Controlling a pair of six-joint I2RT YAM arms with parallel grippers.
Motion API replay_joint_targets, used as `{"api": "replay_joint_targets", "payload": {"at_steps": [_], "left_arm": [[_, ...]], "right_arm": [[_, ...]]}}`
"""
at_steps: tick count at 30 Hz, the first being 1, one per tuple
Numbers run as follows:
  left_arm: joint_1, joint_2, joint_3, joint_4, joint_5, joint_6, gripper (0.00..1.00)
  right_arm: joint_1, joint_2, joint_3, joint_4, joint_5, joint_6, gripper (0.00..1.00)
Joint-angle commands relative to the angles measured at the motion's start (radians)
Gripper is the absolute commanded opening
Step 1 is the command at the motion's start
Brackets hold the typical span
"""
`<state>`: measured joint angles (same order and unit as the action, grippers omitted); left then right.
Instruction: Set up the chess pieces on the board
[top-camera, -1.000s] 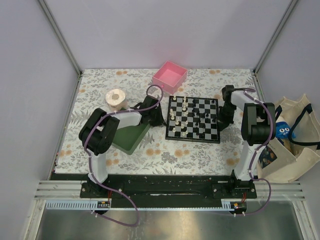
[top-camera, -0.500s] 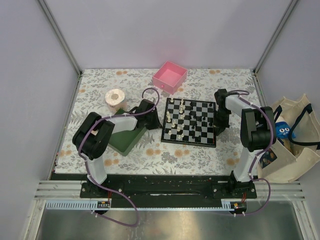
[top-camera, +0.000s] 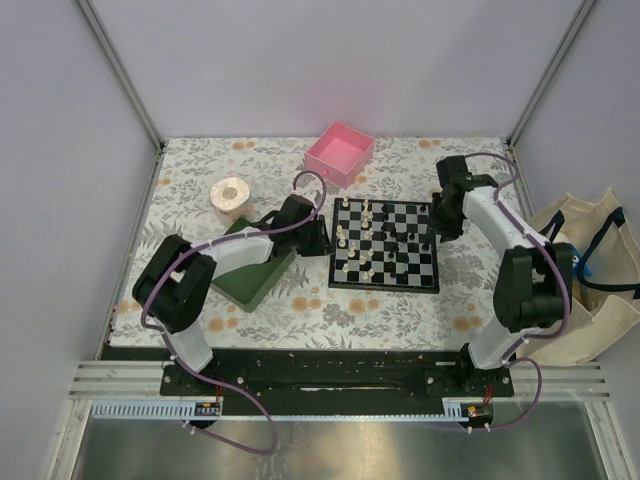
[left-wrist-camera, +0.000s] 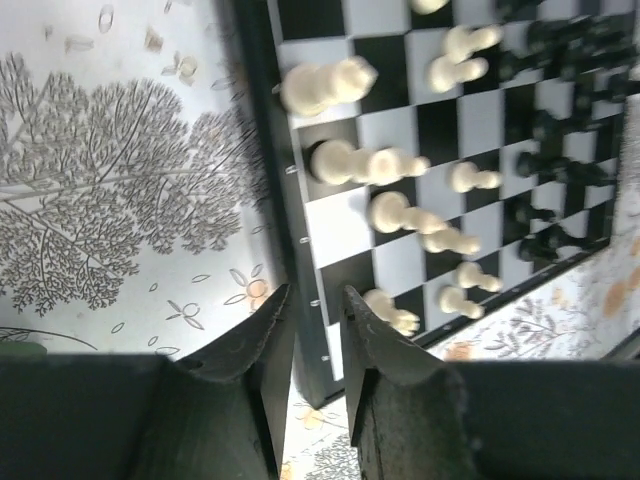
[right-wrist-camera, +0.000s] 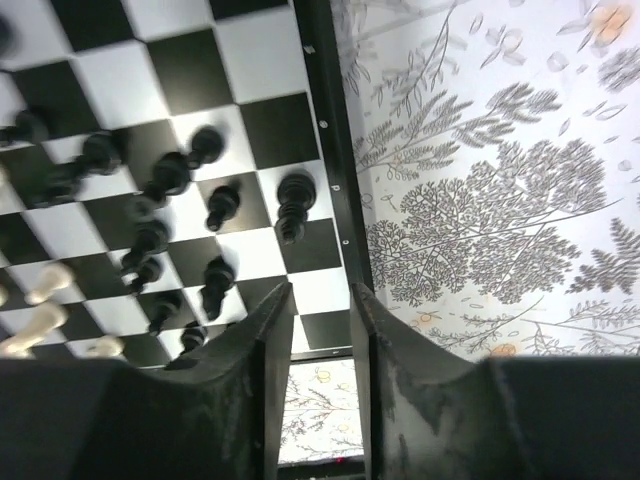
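The board lies mid-table, nearly square to the table edge. Cream chess pieces stand scattered on its left half and black chess pieces on its right half. My left gripper is at the board's left edge. In the left wrist view that gripper is slightly open, its fingers astride the dark rim, with cream pieces beyond. My right gripper is at the board's right edge. Seen from the right wrist, it is open over the rim, near black pieces.
A pink square box stands behind the board. A green tray lies under the left arm, with a paper roll behind it. A cloth tote bag sits off the table's right side. Metal frame posts rise at the back corners.
Both grippers, shut on the board's side edges before, have opened. The board has shifted and turned a little and now sits straighter. The right arm has stretched farther back.
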<state>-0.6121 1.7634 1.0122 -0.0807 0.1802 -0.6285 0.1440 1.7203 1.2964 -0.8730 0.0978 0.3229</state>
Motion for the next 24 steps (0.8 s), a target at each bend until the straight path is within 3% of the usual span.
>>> {"api": "replay_joint_targets", "payload": {"at_steps": [1, 7, 11, 15, 21, 24], "left_arm": [[-0.002, -0.12, 0.057, 0.01, -0.027, 0.055, 0.3], [-0.003, -0.269, 0.042, -0.017, -0.073, 0.104, 0.46], [-0.003, -0.424, -0.027, -0.042, -0.142, 0.142, 0.73], [0.006, -0.594, -0.109, -0.114, -0.293, 0.184, 0.99], [0.047, -0.803, -0.22, -0.232, -0.545, 0.204, 0.99], [0.1, -0.858, -0.279, -0.303, -0.654, 0.153, 0.99]], "right_arm": [[0.003, -0.177, 0.021, 0.09, 0.01, 0.015, 0.43], [0.006, -0.3, -0.075, 0.196, -0.199, 0.002, 0.5], [0.031, -0.344, -0.149, 0.207, -0.25, -0.019, 0.54], [0.1, -0.346, -0.161, 0.183, -0.201, -0.025, 0.6], [0.112, -0.344, -0.2, 0.239, 0.055, 0.05, 0.66], [0.109, -0.289, -0.158, 0.217, 0.106, 0.064, 0.68]]}}
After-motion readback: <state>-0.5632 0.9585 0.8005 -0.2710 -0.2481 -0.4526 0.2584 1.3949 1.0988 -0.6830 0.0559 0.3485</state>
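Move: The chess board's middle is about 15 cm right of the left hand and level with it, some 4 cm lower. The white pieces begin short of that, around 8 cm right and 2 cm farther out. The green tray is about 18 cm left of that hand and 5 cm back. From the right hand the board's middle is roughly 12 cm left, 3 cm back and 7 cm down, with the black pieces about 8 cm left, 1 cm back. Left hand rises 17 cm, then swings left off the board, opening wide; right lifts, dips back and left, opening. ##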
